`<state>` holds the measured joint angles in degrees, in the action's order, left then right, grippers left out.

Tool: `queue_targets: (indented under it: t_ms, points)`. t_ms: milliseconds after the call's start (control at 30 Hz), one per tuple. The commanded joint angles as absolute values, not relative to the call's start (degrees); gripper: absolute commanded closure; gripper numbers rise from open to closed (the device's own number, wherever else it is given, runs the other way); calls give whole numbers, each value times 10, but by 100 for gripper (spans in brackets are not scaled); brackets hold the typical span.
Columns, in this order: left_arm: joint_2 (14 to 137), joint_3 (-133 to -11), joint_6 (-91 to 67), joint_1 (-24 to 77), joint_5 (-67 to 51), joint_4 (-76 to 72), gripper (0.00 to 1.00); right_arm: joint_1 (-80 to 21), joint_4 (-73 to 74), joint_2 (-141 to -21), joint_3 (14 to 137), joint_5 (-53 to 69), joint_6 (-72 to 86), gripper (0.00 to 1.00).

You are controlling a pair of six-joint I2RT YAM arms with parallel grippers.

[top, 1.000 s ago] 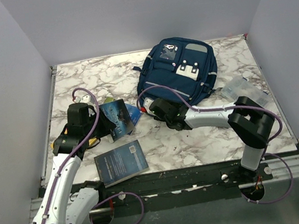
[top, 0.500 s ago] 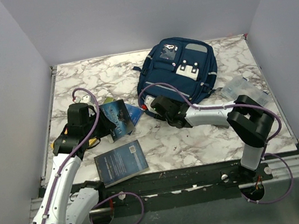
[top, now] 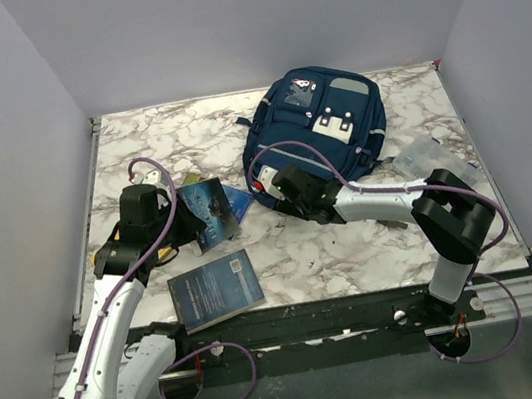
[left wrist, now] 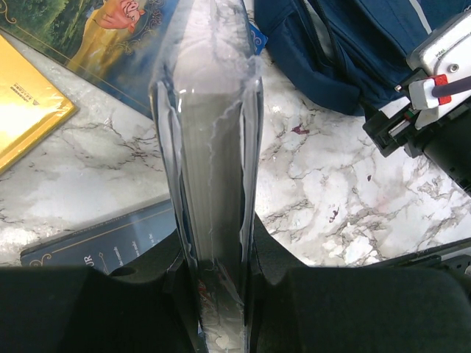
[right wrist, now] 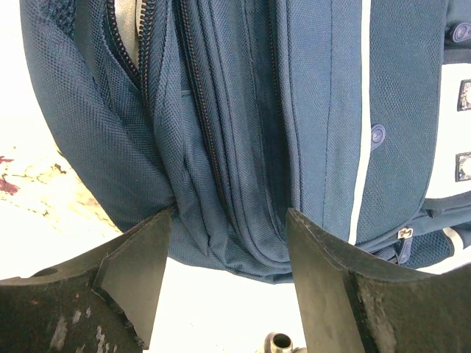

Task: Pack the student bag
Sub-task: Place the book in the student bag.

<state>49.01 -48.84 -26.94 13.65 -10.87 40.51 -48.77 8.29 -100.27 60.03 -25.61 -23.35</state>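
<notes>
The student bag [top: 320,125] is a navy backpack lying flat at the back of the table, front up, with white clips. In the right wrist view its zipped top opening [right wrist: 243,147] fills much of the frame. My right gripper [top: 280,189] [right wrist: 228,254] is open at that near edge, and folds of the bag's fabric sit between its spread fingers without being pinched. My left gripper [top: 181,225] [left wrist: 213,283] is shut on a plastic-wrapped dark book [top: 209,208] [left wrist: 213,147], held on edge above the table, left of the bag.
A navy book [top: 216,288] lies flat near the front edge. More books lie under and behind the held one: a yellow one [left wrist: 22,110] and an illustrated one [left wrist: 110,29]. A clear plastic case [top: 432,161] rests right of the bag.
My right gripper has moved a little further toward the bag's near edge and its jaws have spread wider. The left arm and its book have stayed still.
</notes>
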Motion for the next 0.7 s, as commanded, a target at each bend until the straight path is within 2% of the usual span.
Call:
queue_targets:
  t_ms: [0,100,300,467,533,567,667]
  points:
    - [471,-498,-270,141,-117,359,100,-488,91,-993,590,-217,-218,32]
    - [470,-494,-272,140,-115,359,100,-487,78,-1005,592,-247,-228,33]
    - [468,-492,-277,141,-121,357,100,-488,-32,-1074,594,-365,-279,52]
    - [464,-497,-274,140,-118,359,100,-488,-73,-1085,595,-413,-284,83]
    - [465,-500,-276,141,-121,360,100,-488,-32,-1074,615,-411,-270,96]
    - [465,-502,-276,140,-124,360,100,-487,-5,-1066,630,-407,-257,99]
    - [469,-512,-282,140,-138,357,100,-482,72,-1032,670,-398,-198,99]
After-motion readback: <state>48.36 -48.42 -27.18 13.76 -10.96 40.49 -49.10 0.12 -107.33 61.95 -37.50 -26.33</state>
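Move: For the right hand, the zippered rim of the student bag lies about 4 cm ahead, 1 cm to the right and 1 cm below. The held book is some 17 cm to its left, level fore and aft and roughly 10 cm higher; the blue book lies 12 cm left, 3 cm ahead and 5 cm below. From the left hand, the rim is roughly 21 cm right, 5 cm ahead and 12 cm below. The right hand pushes about 3 cm forward onto the student bag's rim, tipping slightly upward and pinching its fabric edge. ##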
